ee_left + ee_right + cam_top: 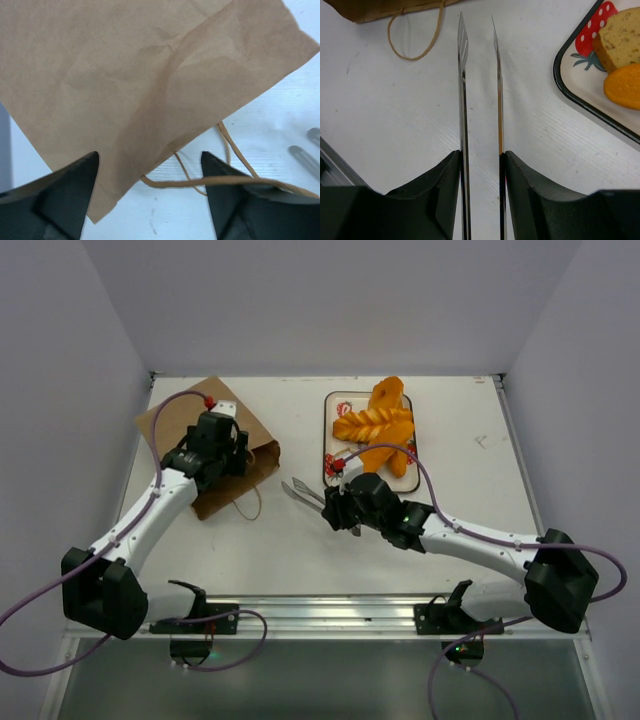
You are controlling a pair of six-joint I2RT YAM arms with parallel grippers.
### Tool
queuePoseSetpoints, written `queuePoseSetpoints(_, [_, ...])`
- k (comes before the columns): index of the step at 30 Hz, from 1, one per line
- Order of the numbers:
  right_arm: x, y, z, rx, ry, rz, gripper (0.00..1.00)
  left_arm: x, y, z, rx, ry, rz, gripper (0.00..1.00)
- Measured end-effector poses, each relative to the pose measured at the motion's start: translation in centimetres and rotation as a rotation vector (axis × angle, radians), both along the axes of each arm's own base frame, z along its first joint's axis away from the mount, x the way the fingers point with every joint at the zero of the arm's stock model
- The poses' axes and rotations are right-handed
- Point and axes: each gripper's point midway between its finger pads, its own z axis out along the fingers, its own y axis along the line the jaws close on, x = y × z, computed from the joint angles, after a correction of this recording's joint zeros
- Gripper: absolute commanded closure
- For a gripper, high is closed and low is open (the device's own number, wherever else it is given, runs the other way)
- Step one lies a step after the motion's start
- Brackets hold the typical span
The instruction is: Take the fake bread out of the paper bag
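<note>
The brown paper bag (pixel 170 420) lies flat at the table's left, its loop handle (pixel 200 182) trailing toward the middle. My left gripper (pixel 232 455) hovers over the bag's mouth end, jaws wide open (pixel 149 155); the handle cord drapes across the right finger and nothing is gripped. Several glossy orange fake bread pieces (pixel 373 425) lie piled on the strawberry-print tray (pixel 335 405). My right gripper (pixel 340 508) is shut on metal tongs (pixel 463 75), whose tips point at the bag with nothing between them. Whether any bread is inside the bag is hidden.
The tray's dark rim (pixel 565 85) sits just right of the tongs, with a brownish slice (pixel 622 37) and an orange piece (pixel 625 85) on it. The tong tips (pixel 298 488) lie between bag and tray. A metal rail (pixel 320 615) runs along the near edge.
</note>
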Motion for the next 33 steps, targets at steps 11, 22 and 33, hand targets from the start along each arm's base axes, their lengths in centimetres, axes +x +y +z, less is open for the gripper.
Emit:
queuePoseSetpoints(11, [-0.6,-0.4,-1.5,-0.011,0.02,0.006,0.57,-2.1,-1.8,4.4,-0.155,-0.11,-0.071,0.01])
queuePoseSetpoints(22, [-0.7,-0.3,-2.7,-0.015,0.03,0.01,0.57,-5.8,-3.1,6.3,-0.301,-0.182,-0.143,0.0])
queuePoseSetpoints(33, [-1.7,-0.2,-4.8,-0.085,0.044,0.017,0.57,-6.9,-3.8,7.5,-0.351,-0.222,-0.184,0.0])
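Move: The paper bag, lying on its side, has its middle about 13 cm ahead of the left hand, 5 cm left and 9 cm below; its mouth is nearer, some 3 cm ahead, 4 cm right and 10 cm below, and the tongs' tips are 1 cm ahead, 16 cm right and 12 cm below. The right hand, holding the tongs, heads for bare table about 12 cm below and 1 cm back. From that hand the strawberry tray's middle is 27 cm ahead and 11 cm right, and the bag mouth 13 cm ahead and 23 cm left. The bag is left where it lies: the left hand opens its fingers fully, first rises, then also draws back towards its base and somewhat right, about 7 cm up and 7 cm back, tilting some 25 degrees as its left side drops, and the bag's handle comes free of its right finger. The right hand keeps its hold on the tongs, pauses partway, and lowers them about 5 cm towards the table. ##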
